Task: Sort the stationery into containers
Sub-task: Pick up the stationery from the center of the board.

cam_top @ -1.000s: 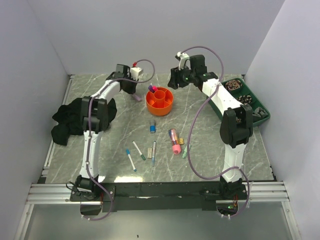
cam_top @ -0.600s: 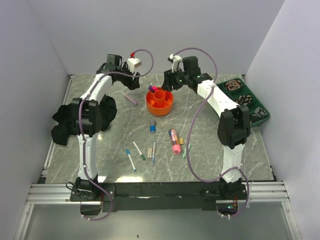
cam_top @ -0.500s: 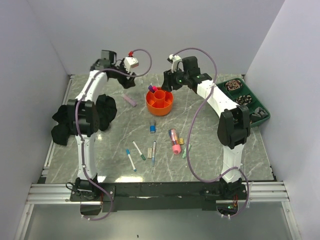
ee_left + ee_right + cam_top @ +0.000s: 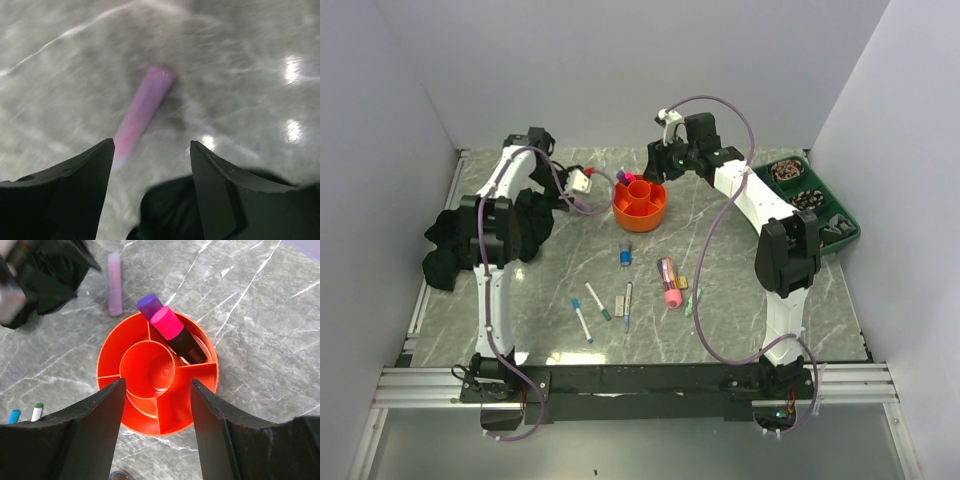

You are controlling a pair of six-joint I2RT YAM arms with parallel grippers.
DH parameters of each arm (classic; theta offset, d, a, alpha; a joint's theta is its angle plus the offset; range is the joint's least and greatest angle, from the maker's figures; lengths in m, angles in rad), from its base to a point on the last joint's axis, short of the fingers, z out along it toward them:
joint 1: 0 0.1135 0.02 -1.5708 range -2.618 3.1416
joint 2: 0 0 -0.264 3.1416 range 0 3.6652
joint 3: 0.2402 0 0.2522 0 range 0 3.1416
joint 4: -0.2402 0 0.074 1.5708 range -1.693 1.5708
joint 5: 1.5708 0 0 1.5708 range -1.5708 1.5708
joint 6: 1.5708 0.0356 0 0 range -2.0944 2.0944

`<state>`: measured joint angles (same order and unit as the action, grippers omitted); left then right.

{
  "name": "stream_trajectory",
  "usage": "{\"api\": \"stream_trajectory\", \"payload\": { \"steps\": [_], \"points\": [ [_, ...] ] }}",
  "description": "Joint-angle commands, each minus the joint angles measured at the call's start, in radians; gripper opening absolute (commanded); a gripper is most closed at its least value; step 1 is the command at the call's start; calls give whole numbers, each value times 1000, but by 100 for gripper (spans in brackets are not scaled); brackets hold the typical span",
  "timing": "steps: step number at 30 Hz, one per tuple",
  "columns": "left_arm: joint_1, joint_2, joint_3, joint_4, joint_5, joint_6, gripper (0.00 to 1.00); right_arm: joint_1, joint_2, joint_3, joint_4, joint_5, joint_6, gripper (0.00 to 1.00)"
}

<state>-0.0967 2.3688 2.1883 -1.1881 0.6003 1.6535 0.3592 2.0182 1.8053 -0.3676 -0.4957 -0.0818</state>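
Observation:
A pink-and-purple marker lies flat on the marble table just left of the round orange holder. It also shows in the right wrist view as marker. My left gripper hovers over it, open, with nothing between the fingers; from above the left gripper sits beside the holder. My right gripper hangs open and empty over the orange holder. One ring compartment holds a purple-capped and a pink-capped marker. Several pens, markers and erasers lie scattered nearer the arm bases.
A black cloth bundle lies at the left, close to the left arm, and dark cloth shows low in the left wrist view. A dark green compartment tray stands at the right edge. A fat pink marker lies mid-table.
The left gripper opened and left the pink-and-purple marker on the table, drew back, then came down over it again. The right gripper moved left over the holder and stayed.

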Motion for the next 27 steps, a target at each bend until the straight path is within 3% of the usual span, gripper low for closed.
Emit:
{"api": "stream_trajectory", "payload": {
  "steps": [1, 7, 19, 25, 27],
  "points": [
    [-35, -39, -53, 63, 27, 108, 71, -5, -39, -17, 13, -14, -15, 62],
    [-58, 84, 125, -4, 26, 117, 71, -12, -53, -40, 7, -15, -24, 62],
    [-92, 164, 198, -73, -14, 74, 62, -48, -61, -44, 7, -38, -10, 61],
    [-118, 211, 245, -172, -75, 31, 51, -57, -46, -23, 2, -60, 4, 60],
    [-135, 202, 216, -183, -108, 22, 41, -60, -45, -18, 1, -61, 2, 59]
  ]
}}
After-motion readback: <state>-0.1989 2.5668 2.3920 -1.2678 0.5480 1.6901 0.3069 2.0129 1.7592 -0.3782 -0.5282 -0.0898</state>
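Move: The pale pink pen lies on the table about 4 cm to the right of my left hand, 1 cm ahead and 6 cm below. The orange container stands some 17 cm to this hand's right and 2 cm nearer the base; the black bag lies roughly 17 cm to its left and 9 cm back. From my right hand the pen is about 15 cm to the left, level fore and aft, and 18 cm below. With my left hand I slip right over the pen, edging a little forward, then sink onto it, about 4.5 cm each way in all. I turn slightly clockwise and bring my open fingers about a third of the way together, one on each side of the pen near its container-side end. My right hand, still open, eases down and then right, some 3 cm, clearing away from the pen. ##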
